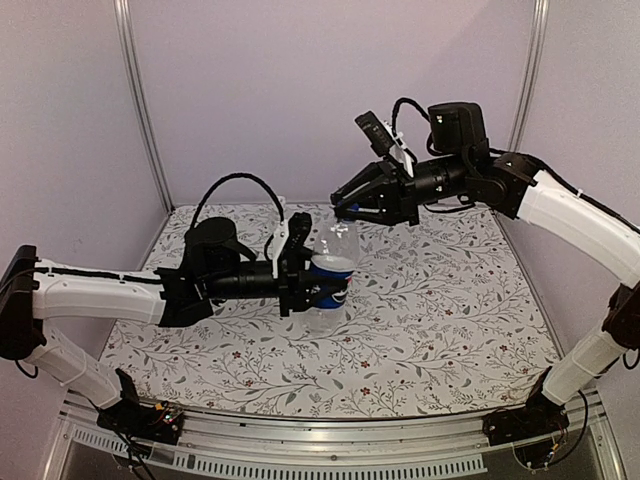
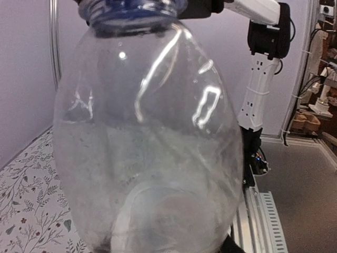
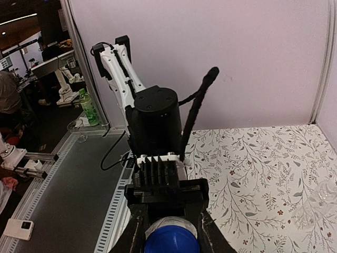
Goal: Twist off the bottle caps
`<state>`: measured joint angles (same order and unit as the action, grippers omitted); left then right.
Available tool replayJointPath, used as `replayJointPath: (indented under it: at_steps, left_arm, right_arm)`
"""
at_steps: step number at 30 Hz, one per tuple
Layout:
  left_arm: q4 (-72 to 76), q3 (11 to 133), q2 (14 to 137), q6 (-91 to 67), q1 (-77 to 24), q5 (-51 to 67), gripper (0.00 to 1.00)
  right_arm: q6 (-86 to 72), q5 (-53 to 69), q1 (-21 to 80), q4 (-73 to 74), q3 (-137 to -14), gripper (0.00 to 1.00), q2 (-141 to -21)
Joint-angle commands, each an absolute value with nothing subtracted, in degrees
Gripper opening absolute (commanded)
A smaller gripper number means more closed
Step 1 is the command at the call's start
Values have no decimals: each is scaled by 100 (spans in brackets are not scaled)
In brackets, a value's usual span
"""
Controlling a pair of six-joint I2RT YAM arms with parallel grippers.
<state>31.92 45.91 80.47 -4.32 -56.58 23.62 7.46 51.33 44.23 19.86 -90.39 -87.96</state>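
Note:
A clear bottle with a blue Pepsi label is held upright in the air above the middle of the table. My left gripper comes in from the left and is shut on its labelled body. In the left wrist view the bottle fills the frame and hides my fingers; its neck is at the top. My right gripper reaches in from the right over the bottle's top. In the right wrist view it is shut on the bright blue cap, one finger on each side.
The floral tablecloth covers the table. A pale lavender wall and metal posts close the back. The aluminium rail with both arm bases runs along the near edge. A faint clear shape lies on the cloth at the right edge.

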Motion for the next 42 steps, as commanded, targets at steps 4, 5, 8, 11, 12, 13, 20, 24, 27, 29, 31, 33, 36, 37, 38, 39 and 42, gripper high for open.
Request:
replayJointPath:
  at_steps: [4, 5, 8, 11, 12, 13, 20, 24, 27, 29, 31, 33, 36, 37, 38, 39, 42]
  left_arm:
    - [3718, 4532, 8010, -404, -5670, 3992, 38]
    - [3730, 4533, 8019, -413, -5669, 4058, 38]
    - [3723, 4559, 8058, -452, -5656, 4089, 37]
    - [3668, 4582, 8067, -441, -5659, 3909, 37]
    - [3620, 4589, 8068, -412, -5660, 3803, 37]
    - [3542, 4614, 8068, -383, -5661, 3688, 36]
    - [3253, 4708, 8086, -289, -5656, 3026, 36]
    - [3178, 4719, 8088, -274, -5660, 2698, 35]
    - [3068, 4750, 8100, -249, -5660, 2281, 35]
    - [2983, 4770, 8101, -229, -5659, 1971, 35]
    - [2894, 4802, 8103, -223, -5656, 1667, 35]
    - [2838, 4820, 8104, -225, -5660, 1413, 35]
    - [2768, 4843, 8110, -234, -5654, 1110, 35]
    - [2748, 4850, 8114, -249, -5656, 1032, 35]
    - [2731, 4858, 8119, -257, -5659, 962, 36]
    - [2714, 4867, 8120, -275, -5661, 897, 36]
    - [2651, 4894, 8142, -289, -5662, 693, 36]
  right_arm:
    - [1542, 6378, 4209, 2475, -9349, 11, -9060]
    - [1539, 6460, 4188, 2478, -9351, 11, -9076]
    - [1526, 6546, 4162, 2476, -9382, 12, -9117]
    - [1425, 6454, 4157, 2470, -9419, 13, -9177]
    - [1361, 6380, 4157, 2470, -9434, 13, -9197]
    - [1309, 6286, 4157, 2470, -9439, 14, -9201]
    - [917, 5774, 4157, 2399, -9404, 35, -9202]
    - [780, 5669, 4157, 2347, -9389, 55, -9163]
    - [664, 5452, 4157, 2245, -9325, 73, -9079]
    - [578, 5263, 4157, 2217, -9281, 82, -8985]
    - [498, 5065, 4157, 2171, -9227, 87, -8906]
    - [388, 4787, 4157, 2099, -9192, 91, -8784]
    - [33, 4406, 4157, 1874, -9146, 93, -8654]
    - [-190, 4274, 4157, 1771, -9134, 93, -8621]
    - [-466, 4154, 4157, 1681, -9124, 93, -8589]
    - [-613, 3963, 4157, 1603, -9116, 93, -8548]
    - [-1211, 3372, 4166, 1328, -9048, 92, -8483]
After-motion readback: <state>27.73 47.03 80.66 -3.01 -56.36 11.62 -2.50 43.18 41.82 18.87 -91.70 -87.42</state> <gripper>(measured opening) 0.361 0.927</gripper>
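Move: My right fingers are already closed on the blue cap, so it is at that hand point. The Pepsi bottle's middle hangs about 10 cm lower and 2 cm nearer my bases. My left hand still grips the bottle low around its label, and from there the cap is about 12 cm up, 3 cm ahead and 2 cm to the right. The clear bottle stands some 24 cm ahead of my right hand, 13 cm to its left and 27 cm lower. I finish the twist, drawing both hands back about 3 cm while my right turns the pinched cap counter-clockwise and my left turns the bottle clockwise, each a little over 10 degrees. Then I swing both forward again by 6 to 7 cm, unwinding some 25 degrees the opposite way; on the way my right fingers spread wide, free the cap, and lift at the end, while my left keeps its hold. ##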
